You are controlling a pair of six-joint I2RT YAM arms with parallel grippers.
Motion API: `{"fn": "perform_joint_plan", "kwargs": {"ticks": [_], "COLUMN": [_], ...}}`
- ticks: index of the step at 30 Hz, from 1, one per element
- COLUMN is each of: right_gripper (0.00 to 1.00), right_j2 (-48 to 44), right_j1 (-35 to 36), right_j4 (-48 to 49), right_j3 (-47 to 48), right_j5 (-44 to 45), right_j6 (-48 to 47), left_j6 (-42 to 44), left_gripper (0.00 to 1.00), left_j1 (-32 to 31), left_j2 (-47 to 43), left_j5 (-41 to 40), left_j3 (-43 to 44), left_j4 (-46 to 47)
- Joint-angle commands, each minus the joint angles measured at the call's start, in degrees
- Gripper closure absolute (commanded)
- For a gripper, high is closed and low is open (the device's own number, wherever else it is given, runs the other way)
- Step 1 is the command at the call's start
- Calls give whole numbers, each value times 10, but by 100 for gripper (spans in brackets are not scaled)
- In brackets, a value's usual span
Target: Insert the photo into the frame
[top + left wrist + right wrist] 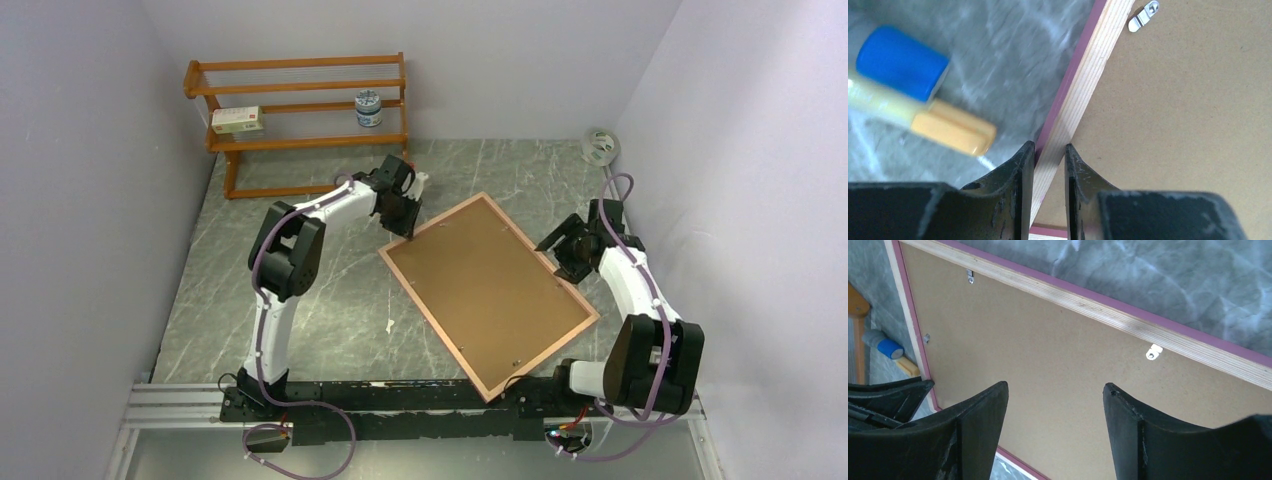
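The frame (487, 290) lies face down and askew on the marble table, tan wood rail and pink edge up, with a brown backing board (480, 280) inside it. My left gripper (405, 230) is at the frame's far-left corner. In the left wrist view its jaws (1049, 147) are shut on the wooden rail (1083, 85), one finger on the pink outer side and one on the board side. My right gripper (562, 250) hovers over the frame's right edge. Its jaws (1055, 386) stand wide open above the board (1048, 340), holding nothing. The photo is out of view.
An orange shelf rack (300, 100) at the back left holds a white box (237, 120) and a jar (368, 108). A blue-capped tube (903, 62) lies beside the frame's left edge. Metal clips (1153, 351) sit on the board just inside the rail. A white coil (600, 147) lies at the back right.
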Motion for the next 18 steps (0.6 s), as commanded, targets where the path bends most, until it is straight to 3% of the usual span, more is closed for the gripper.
{"fn": "perform_joint_plan", "kwargs": {"ticks": [1,8,18], "right_gripper": [27,27,28], "right_j2": [8,40,83], "right_j1": [25,70,126], "right_j4": [30,38,40], "right_j3": [31,54,89], "right_j5": [-9,-2,6], "right_j6": [16,25,21], "left_j6": [-49,-124,-256], "left_gripper": [92,92,90], "left_j1": [32,50,158], "left_j2": [-25,-76,-208], "left_j5": [-77,-116,-89], "left_j3": [-58,-155,-332], "left_j4": [-82,-98,-70]}}
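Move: The frame, lying back side up, is already pinched by the left hand on its short left-hand side; its middle is some 18 cm to this hand's right and 15 cm nearer the base, about level. A blue-capped brush lies roughly 7 cm ahead and 4 cm left, the rack's foot about 14 cm straight ahead, a white scrap 23 cm back and 4 cm left. From the open right hand the frame's middle is about 14 cm left, 8 cm back and 6 cm lower. The frame is dragged flat across the table and swung counter-clockwise by the left hand, which keeps its pinch on the side and sweeps about 12 cm left while drawing 7 cm back, turning some 30 degrees the same way. The open right hand travels left and a little forward by about 6 cm over the frame's right-hand part, without closing; contact there can't be seen. ##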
